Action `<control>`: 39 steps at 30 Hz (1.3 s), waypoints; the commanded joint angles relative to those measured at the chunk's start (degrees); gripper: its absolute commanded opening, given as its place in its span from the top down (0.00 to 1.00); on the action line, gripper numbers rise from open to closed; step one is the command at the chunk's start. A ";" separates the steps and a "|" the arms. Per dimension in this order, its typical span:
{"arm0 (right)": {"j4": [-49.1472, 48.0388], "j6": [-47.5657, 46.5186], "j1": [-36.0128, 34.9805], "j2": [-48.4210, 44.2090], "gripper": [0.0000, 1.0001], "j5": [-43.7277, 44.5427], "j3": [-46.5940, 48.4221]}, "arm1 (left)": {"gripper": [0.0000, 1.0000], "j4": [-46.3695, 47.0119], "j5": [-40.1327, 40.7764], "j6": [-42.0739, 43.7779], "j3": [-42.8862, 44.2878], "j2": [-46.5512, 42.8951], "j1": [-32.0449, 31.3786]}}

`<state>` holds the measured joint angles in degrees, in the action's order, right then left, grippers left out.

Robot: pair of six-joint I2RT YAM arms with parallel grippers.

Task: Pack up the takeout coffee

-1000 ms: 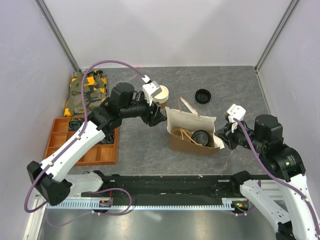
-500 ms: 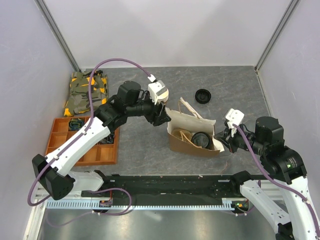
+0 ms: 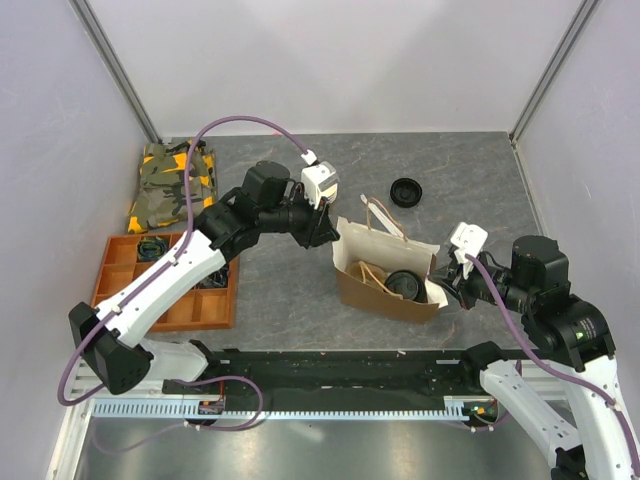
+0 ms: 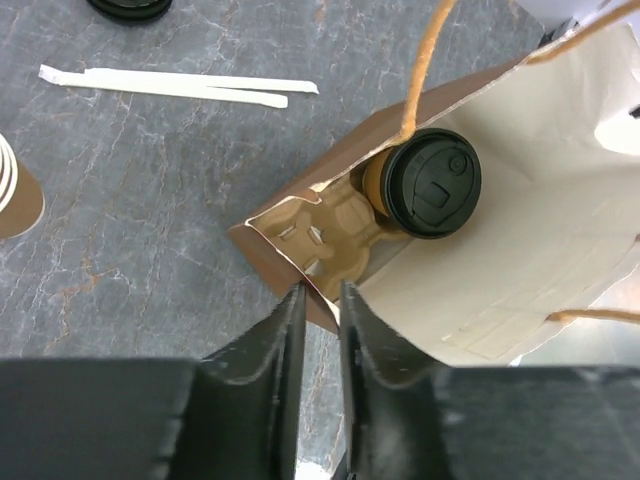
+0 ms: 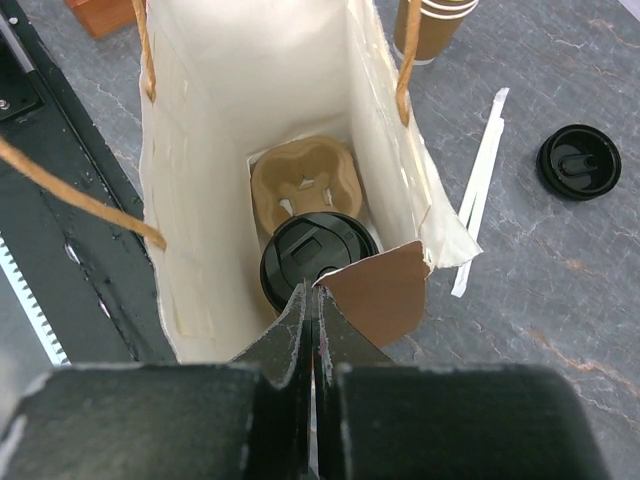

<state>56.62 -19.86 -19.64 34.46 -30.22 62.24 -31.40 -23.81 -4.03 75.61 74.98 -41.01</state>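
Observation:
The takeout coffee (image 4: 432, 182), a brown cup under a round black lid, stands inside an open brown paper bag (image 3: 380, 240), next to a pulp cup carrier (image 4: 335, 225). From above, its lid (image 3: 404, 281) shows near the bag's right end. My left gripper (image 4: 320, 300) straddles the bag's left rim, jaws narrowly apart with the paper edge between them. My right gripper (image 5: 315, 295) is shut on the bag's right rim flap, just above the lid (image 5: 318, 258). The two grippers (image 3: 328, 232) (image 3: 440, 278) sit at opposite ends of the bag.
A loose black lid (image 3: 405, 191) lies behind the bag. A stack of nested cups (image 5: 430, 20) and a white straw wrapper (image 4: 180, 85) are beside it. An orange compartment tray (image 3: 165, 322) and a camouflage cloth (image 3: 170, 180) sit at the left. A black rail (image 3: 340, 370) runs along the near edge.
My left gripper stayed at the bag's left rim and its jaws narrowed around the edge. My right gripper pulled its end of the bag slightly nearer.

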 commanded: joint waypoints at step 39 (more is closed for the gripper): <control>-3.35 -9.77 0.21 0.34 1.00 -11.45 -4.49 | 0.98 -8.24 16.69 3.94 -11.19 -18.91 -11.46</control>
<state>59.64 -32.75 -19.62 32.56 -42.46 58.85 -37.23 -11.79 -1.74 63.00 56.66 -52.47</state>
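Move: Right at the left fingertips, about 1 cm to the right, is the bag's left rim; the lidded coffee inside lies some 15 cm right, 6 back and 8 below that hand. From the left hand, the cup stack is about 17 cm ahead and 4 left, the straws 14 ahead and 15 right, both some 12 lower. The right hand still has the bag's right flap at its fingertips, the coffee about 3 cm ahead, 6 left and 7 below. Closing on the left rim of the bag, the left fingers pinch its pale flap and draw it back about 9 cm towards the robot, also some 4 cm left and slightly down. The right hand keeps its pinch on the opposite flap, going back about 4 cm while turning roughly 15 degrees counter-clockwise. Both ease about a centimetre forward at the end. ##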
